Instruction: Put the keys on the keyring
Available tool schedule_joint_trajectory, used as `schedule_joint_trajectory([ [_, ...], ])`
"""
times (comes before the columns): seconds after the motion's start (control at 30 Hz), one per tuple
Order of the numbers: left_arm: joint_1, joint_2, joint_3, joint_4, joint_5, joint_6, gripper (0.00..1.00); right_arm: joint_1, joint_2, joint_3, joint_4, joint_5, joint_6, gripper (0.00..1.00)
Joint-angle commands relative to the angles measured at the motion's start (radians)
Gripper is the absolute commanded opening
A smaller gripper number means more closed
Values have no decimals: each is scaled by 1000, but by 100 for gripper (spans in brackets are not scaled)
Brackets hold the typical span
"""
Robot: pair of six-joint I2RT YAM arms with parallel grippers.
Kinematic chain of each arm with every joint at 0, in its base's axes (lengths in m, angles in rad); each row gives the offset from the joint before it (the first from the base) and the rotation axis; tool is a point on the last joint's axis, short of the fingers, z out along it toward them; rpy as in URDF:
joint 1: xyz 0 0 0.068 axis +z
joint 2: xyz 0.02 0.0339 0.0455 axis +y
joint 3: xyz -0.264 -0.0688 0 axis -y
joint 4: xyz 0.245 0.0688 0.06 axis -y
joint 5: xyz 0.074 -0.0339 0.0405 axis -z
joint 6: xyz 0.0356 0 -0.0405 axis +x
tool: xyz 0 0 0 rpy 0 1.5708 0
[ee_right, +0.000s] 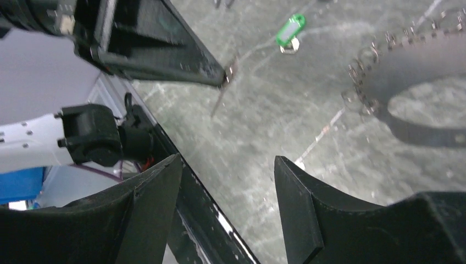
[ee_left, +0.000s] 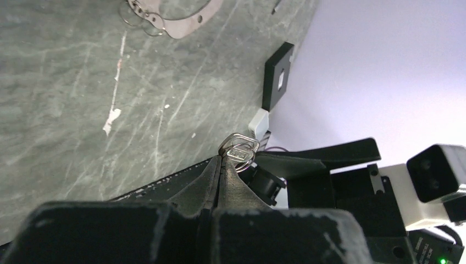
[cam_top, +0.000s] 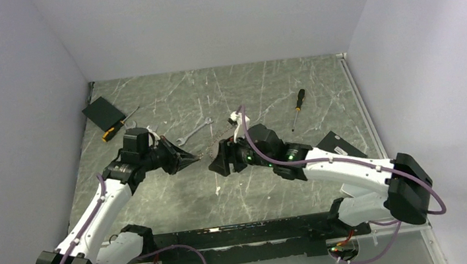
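My left gripper (cam_top: 198,156) (ee_left: 222,160) is shut on a small silvery key (ee_left: 239,150) with a thin wire ring at its head. In the right wrist view the key's blade (ee_right: 220,100) hangs below that fingertip (ee_right: 222,73). The green-headed key (ee_right: 290,29) lies flat on the marble table further off. The keyring, a flat, curved metal band with small wire rings along its edge, is at the right. My right gripper (cam_top: 216,166) (ee_right: 228,160) is open with nothing between its fingers. It faces the left gripper's tip with a small gap between them.
A silver wrench (cam_top: 194,132) (ee_left: 189,23) lies behind the grippers. Two screwdrivers (cam_top: 117,127) (cam_top: 298,108) and a black square pad (cam_top: 104,111) lie at the back. A dark block (cam_top: 337,143) sits by the right arm. The black base rail (cam_top: 242,234) runs along the near edge.
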Motion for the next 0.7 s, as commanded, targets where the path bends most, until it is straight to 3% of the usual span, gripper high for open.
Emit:
schedule_joint_trajectory([
  [0.0, -7, -42, 48, 46, 71, -63, 0, -1, 73, 103, 151, -27, -23, 65],
  [0.27, -9, -121, 30, 27, 73, -109, 0, -1, 158, 172, 169, -81, -43, 55],
  [0.5, -9, -148, 5, 61, 91, -158, 0, 0, 139, 100, 271, -173, -34, 54],
  [0.67, -8, -157, -3, 81, 101, -176, 0, 0, 159, 102, 269, -201, -42, 42],
])
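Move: Beyond the right hand's open fingers, about 6 cm to its left, 4 cm ahead and a touch lower, is the ring with its key, pinched in the left fingertips and sticking out about 1 cm ahead and 1 cm right of the left hand. On the table some 17 cm below the right hand, the green tag lies about 10 cm ahead and 13 cm left, the ring-edged plate about 13 cm ahead and 2 cm right. Closing in on the ring and key, the right hand slides left about 5 cm while rising some 3 cm, first edging forward, then easing back. It tips its fingers slightly up, swings them slightly counter-clockwise and narrows them without shutting. The left keeps its pinch and lifts the ring about 5 cm, drawing back slightly and tilting its tips up some 10 degrees. ##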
